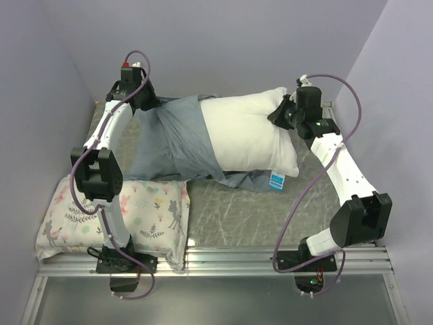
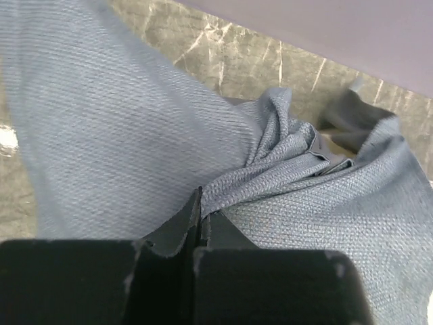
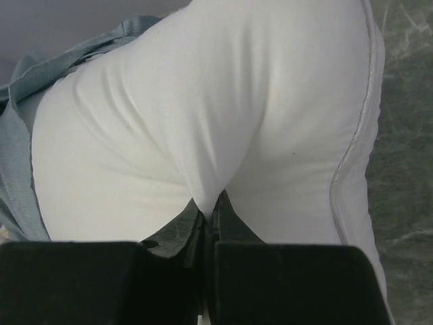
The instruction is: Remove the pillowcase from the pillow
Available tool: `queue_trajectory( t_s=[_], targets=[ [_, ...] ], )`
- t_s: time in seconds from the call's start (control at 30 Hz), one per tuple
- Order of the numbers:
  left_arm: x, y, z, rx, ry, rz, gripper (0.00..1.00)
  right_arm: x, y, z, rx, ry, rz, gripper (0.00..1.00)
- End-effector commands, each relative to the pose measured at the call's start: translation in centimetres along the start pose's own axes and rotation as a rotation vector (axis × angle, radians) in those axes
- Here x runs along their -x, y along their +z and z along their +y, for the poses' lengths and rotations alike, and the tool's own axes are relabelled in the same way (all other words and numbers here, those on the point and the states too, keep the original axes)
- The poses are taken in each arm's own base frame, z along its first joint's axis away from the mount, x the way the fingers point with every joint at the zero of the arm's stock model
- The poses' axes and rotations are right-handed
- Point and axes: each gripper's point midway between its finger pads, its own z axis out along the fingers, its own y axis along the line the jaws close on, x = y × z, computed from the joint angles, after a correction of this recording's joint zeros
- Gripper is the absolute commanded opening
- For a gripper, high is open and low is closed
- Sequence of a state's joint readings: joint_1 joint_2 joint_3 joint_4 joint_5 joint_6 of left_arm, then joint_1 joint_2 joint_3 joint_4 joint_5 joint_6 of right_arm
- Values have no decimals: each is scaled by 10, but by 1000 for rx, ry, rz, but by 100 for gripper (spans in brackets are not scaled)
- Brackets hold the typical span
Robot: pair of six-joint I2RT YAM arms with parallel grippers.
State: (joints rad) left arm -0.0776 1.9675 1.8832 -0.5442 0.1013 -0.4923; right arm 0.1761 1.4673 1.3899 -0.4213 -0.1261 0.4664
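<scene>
The plump white pillow (image 1: pixel 247 139) lies at the back of the table, its right half bare, with a small blue-and-white tag (image 1: pixel 276 180) at its near edge. The slate blue-grey pillowcase (image 1: pixel 169 145) is bunched over the pillow's left end. My left gripper (image 1: pixel 150 107) sits at the pillowcase's far left and is shut on a fold of the pillowcase (image 2: pixel 270 176), seen between its fingers (image 2: pixel 177 227). My right gripper (image 1: pixel 279 115) is on top of the pillow's right part. It is shut on a pinch of the pillow (image 3: pixel 203 135).
A smaller white floral deer-print pillow (image 1: pixel 145 217) lies at the front left, under the left arm. Lilac walls close in the back and both sides. Grey marbled tabletop (image 1: pixel 237 217) shows in front of the pillow. A metal rail (image 1: pixel 216 261) runs along the near edge.
</scene>
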Motion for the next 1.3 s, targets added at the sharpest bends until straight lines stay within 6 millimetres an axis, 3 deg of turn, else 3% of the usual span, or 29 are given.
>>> queue_trajectory(
  t_s=[0.0, 0.1, 0.13, 0.2, 0.37, 0.5, 0.53, 0.57, 0.6, 0.67, 0.7, 0.73, 0.77, 0.8, 0.87, 0.93, 0.97, 1.03, 1.07, 1.1, 1.17, 1.27],
  targets=[
    [67, -30, 69, 190, -68, -211, 0, 68, -47, -58, -212, 13, -211, 0],
    [74, -32, 82, 170, -111, -212, 0, 74, -57, -69, -226, 31, -244, 0],
    [76, -30, 77, 142, -101, -208, 0, 73, -58, -79, -241, 45, -244, 0],
    [70, -25, 48, 37, -64, -174, 4, 68, -51, -81, -239, 50, -227, 0],
    [61, -28, -4, -34, 38, -167, 22, 41, -28, -96, -247, 83, -178, 0],
    [49, -50, -47, -98, 114, -173, 66, 27, -16, -106, -265, 93, -144, 0],
    [48, -56, -51, -83, 127, -184, 71, 26, -15, -106, -264, 96, -142, 2],
    [39, -61, -66, -98, 150, -178, 74, 28, -14, -105, -261, 101, -150, 7],
    [32, -73, -71, -96, 171, -179, 77, 27, -14, -106, -262, 107, -150, 19],
    [19, -83, -72, -50, 188, -182, 79, 29, -17, -100, -234, 104, -154, 34],
    [-2, -91, -76, -51, 207, -158, 80, 29, -18, -98, -233, 100, -157, 43],
    [-9, -96, -71, -15, 211, -163, 80, 30, -20, -98, -236, 98, -162, 57],
    [-17, -101, -71, -9, 217, -164, 81, 32, -23, -97, -237, 91, -168, 63],
    [-37, -111, -72, -21, 229, -144, 81, 34, -25, -96, -237, 86, -176, 72],
    [-52, -121, -72, -26, 238, -149, 82, 36, -30, -92, -231, 78, -183, 78],
    [-80, -133, -74, -53, 253, -120, 84, 38, -35, -88, -221, 64, -190, 83],
    [-102, -133, -74, -70, 264, -82, 84, 35, -38, -76, -198, 36, -186, 84],
    [-115, -143, -79, -121, 249, -68, 85, 28, -40, -57, -158, 1, -171, 86],
    [-134, -140, -77, -132, 257, -29, 86, 26, -46, -51, -160, -26, -172, 87],
    [-139, -144, -80, -157, 251, -31, 86, 13, -45, -34, -132, -62, -151, 88],
    [-159, -139, -79, -173, 259, 4, 88, 1, -51, -21, -120, -105, -149, 89],
    [-181, -130, -89, -247, 260, 54, 89, -37, -52, 5, -70, -171, -99, 90]
  ],
)
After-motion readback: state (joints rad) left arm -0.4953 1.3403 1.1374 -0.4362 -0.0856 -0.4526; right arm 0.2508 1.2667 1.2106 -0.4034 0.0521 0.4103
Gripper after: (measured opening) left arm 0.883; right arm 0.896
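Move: The left gripper already pinches the pillowcase's outer left end; the middle of the pillowcase lies about 13 cm to its right, 14 cm back and some 11 cm below. The pillow's middle is about 35 cm right and 11 cm back of it, the floral pillow some 37 cm back and 11 cm left. The right gripper already pinches the pillow, whose middle is about 10 cm left, 5 cm back and 10 cm below; the blue tag hangs some 17 cm back and 3 cm right. Open the left gripper wide to let go of the pillowcase's end, then lift it and swing it about 20 cm back and 11 cm right, sinking at the end over the pillowcase's slack folds. Keep the right gripper's pinch while drawing the pillow about 9 cm right and 5 cm down; open, rise clear and swing back left over the pillow. ##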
